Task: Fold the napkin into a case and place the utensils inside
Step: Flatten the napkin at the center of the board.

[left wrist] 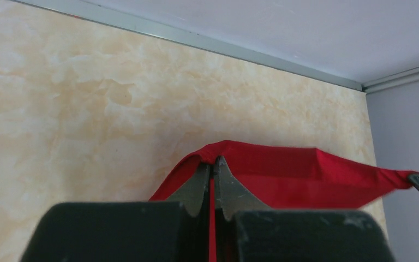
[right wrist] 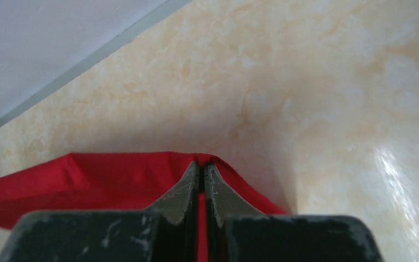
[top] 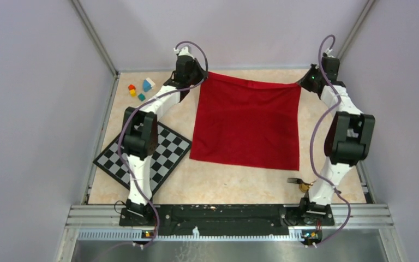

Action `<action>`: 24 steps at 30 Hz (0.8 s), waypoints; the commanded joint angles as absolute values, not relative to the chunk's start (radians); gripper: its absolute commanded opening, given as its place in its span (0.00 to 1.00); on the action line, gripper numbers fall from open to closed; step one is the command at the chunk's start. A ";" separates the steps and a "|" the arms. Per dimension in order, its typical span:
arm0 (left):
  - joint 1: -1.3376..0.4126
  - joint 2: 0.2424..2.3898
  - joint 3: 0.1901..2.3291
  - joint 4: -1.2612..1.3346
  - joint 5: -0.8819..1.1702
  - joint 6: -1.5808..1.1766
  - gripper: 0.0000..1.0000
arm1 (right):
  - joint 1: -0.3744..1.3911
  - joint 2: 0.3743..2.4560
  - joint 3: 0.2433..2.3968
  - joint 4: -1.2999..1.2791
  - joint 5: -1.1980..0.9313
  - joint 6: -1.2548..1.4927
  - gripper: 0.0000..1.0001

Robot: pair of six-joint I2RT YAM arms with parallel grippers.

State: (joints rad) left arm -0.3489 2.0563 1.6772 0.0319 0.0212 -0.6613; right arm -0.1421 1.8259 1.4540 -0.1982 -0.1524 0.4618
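The red napkin (top: 245, 121) lies spread across the middle of the table. Its two far corners are pinched and lifted. My left gripper (top: 203, 75) is shut on the far left corner; in the left wrist view the cloth (left wrist: 283, 174) drapes over the closed fingertips of that gripper (left wrist: 213, 162). My right gripper (top: 304, 83) is shut on the far right corner, with red fabric (right wrist: 109, 174) running off to the left of its tips (right wrist: 201, 165). The dark fork (top: 294, 180) and the gold spoon bowl (top: 304, 187) lie near the right arm's base, partly hidden by it.
A black-and-white checkered mat (top: 169, 153) lies under the left arm at the near left. Small coloured blocks (top: 139, 90) sit at the far left corner. Walls and a metal rail bound the table at the back and sides.
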 commanded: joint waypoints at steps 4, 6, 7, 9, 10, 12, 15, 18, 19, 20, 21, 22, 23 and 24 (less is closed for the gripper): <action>-0.299 2.258 1.880 0.105 0.253 -0.665 0.00 | -0.153 2.109 1.794 -0.244 -0.355 0.434 0.00; -0.293 2.253 1.876 0.096 0.256 -0.657 0.00 | -0.154 2.123 1.821 -0.291 -0.348 0.427 0.00; -0.291 2.246 1.871 0.086 0.258 -0.648 0.00 | -0.154 2.118 1.822 -0.310 -0.347 0.421 0.00; -0.291 2.230 1.864 0.049 0.275 -0.631 0.00 | -0.155 2.098 1.818 -0.373 -0.353 0.406 0.00; -0.291 2.219 1.858 0.020 0.284 -0.627 0.00 | -0.155 2.085 1.812 -0.423 -0.352 0.392 0.00; -0.288 2.185 1.834 -0.074 0.280 -0.629 0.00 | -0.155 2.037 1.768 -0.470 -0.330 0.368 0.00; -0.287 2.124 1.735 -0.060 0.287 -0.642 0.00 | -0.172 1.939 1.672 -0.458 -0.270 0.368 0.00; -0.288 2.116 1.707 -0.052 0.323 -0.672 0.00 | -0.237 1.942 1.687 -0.439 -0.330 0.393 0.00; -0.288 2.115 1.703 -0.049 0.336 -0.681 0.00 | -0.248 1.962 1.704 -0.423 -0.354 0.395 0.00; -0.289 2.111 1.696 -0.041 0.342 -0.690 0.00 | -0.255 1.987 1.729 -0.416 -0.369 0.395 0.00; -0.290 2.109 1.689 -0.032 0.346 -0.695 0.00 | -0.258 2.022 1.766 -0.426 -0.382 0.387 0.00; -0.290 2.107 1.686 -0.029 0.346 -0.694 0.00 | -0.258 2.054 1.804 -0.444 -0.390 0.383 0.00; -0.289 2.108 1.686 -0.029 0.341 -0.690 0.00 | -0.258 2.082 1.835 -0.454 -0.399 0.384 0.00; -0.289 2.107 1.688 -0.029 0.339 -0.687 0.00 | -0.259 2.106 1.854 -0.447 -0.413 0.395 0.00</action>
State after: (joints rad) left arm -0.2924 2.1731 1.6985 -0.0639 0.3141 -0.6788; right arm -0.2401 2.0289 1.7332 -0.4633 -0.3550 0.3939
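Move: I hold the napkin's two far corners, my left and right hands roughly 10 cm above the table. The napkin's middle is about 20 cm back and 19 cm to the right of my left hand, and about 15 cm back and 20 cm to the left of my right. From my left hand, the chessboard lies some 34 cm back and 24 cm left, the toy blocks 4 cm ahead and 27 cm left. The fork is about 39 cm straight back from my right hand. Still pinching the corners, I finish the outward fling: both hands sweep down and forward, my left dropping about 7 cm, my right about 5 cm each way. Then both draw back some 5 cm, fingers tipping down 10 degrees or so. My left stays low, turning slightly clockwise, while my right finally rises about 3 cm and pulls out to the right, away from my left. ##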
